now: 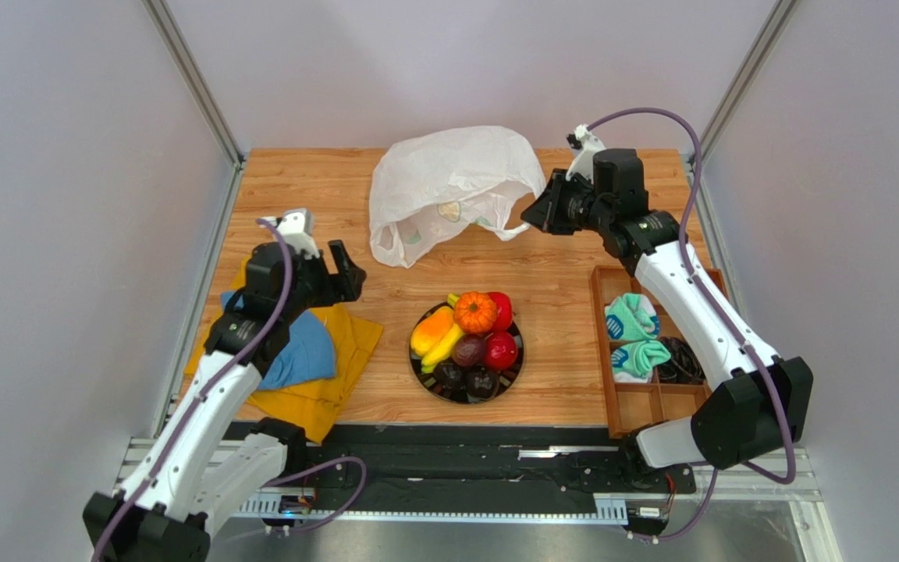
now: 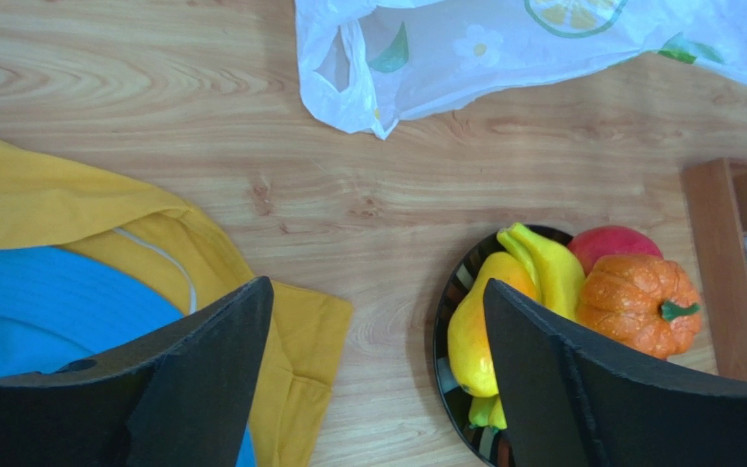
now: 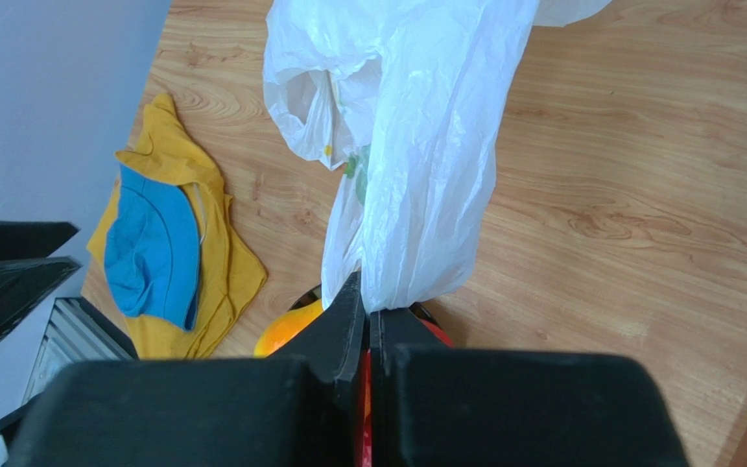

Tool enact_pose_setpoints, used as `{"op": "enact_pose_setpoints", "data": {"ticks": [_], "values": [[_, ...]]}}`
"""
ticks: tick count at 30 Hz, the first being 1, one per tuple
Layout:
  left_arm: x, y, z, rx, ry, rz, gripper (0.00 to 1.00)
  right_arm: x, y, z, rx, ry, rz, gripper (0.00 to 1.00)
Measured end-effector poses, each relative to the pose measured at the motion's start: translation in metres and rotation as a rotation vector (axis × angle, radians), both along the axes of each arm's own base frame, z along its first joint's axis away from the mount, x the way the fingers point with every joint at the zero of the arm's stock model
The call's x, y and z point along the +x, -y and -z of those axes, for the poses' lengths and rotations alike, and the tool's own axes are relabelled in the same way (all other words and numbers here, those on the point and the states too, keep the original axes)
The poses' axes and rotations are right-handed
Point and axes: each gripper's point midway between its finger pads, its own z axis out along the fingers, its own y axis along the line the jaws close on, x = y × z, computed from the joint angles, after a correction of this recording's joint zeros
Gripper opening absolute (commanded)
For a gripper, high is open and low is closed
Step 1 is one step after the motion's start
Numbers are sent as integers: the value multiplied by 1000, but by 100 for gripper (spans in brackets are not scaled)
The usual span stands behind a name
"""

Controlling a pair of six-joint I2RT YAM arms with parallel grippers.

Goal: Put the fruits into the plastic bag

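The fruits lie heaped on a black round plate (image 1: 419, 365) at the table's near middle: a ribbed orange one (image 1: 475, 312), a banana (image 1: 444, 348), a mango (image 1: 430, 329), red ones (image 1: 501, 350) and dark ones (image 1: 470, 353). The plastic bag (image 1: 454, 182) stands puffed up behind them. My right gripper (image 1: 530, 217) is shut on the bag's right edge and holds it lifted; in the right wrist view the bag (image 3: 416, 126) hangs from the closed jaws (image 3: 368, 302). My left gripper (image 2: 377, 287) hovers open and holds nothing, between the cloths and the plate (image 2: 443, 331), with the mango (image 2: 470, 331) beside its right finger.
A yellow cloth (image 1: 343, 351) with a blue cloth (image 1: 302, 351) on it lies at the left under my left arm. A wooden compartment tray (image 1: 602, 351) with teal items stands at the right. Grey walls enclose the table on both sides.
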Motion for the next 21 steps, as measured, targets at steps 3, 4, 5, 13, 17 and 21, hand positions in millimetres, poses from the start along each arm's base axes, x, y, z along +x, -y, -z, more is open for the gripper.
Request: {"op": "enact_pose_setpoints", "data": {"ticks": [3,4,5,13,17,21], "values": [[14,17,20,51,-56,18,79,-14,-2,1,13,-12,-21,0],[20,23,29,73,-76,23,78,-19,-4,1,21,-17,-30,0],[25,27,35,86,-90,22,77,-23,-5,1,27,-21,-36,0],[63,47,78,191,-152,5,74,-57,-22,-13,100,-28,-131,0],[85,51,93,232,-147,-8,66,-69,-28,-21,114,-16,-171,0],[111,60,103,261,-148,-5,59,-79,-28,-23,126,-14,-187,0]]}}
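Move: The bag mouth's left corner lies about 12 cm ahead of the left hand, 5 cm right and 16 cm below; the fruit plate sits some 12 cm back and 21 cm right, the blue cap 14 cm back and 11 cm left, both near table height. From the right hand, already gripping the bag's right handle, the plate lies about 20 cm back, 10 cm left and 20 cm below. Left reaches about 11 cm forward and 10 cm down, rightward to the bag's corner, half-closing; right draws handle back 8 cm. ##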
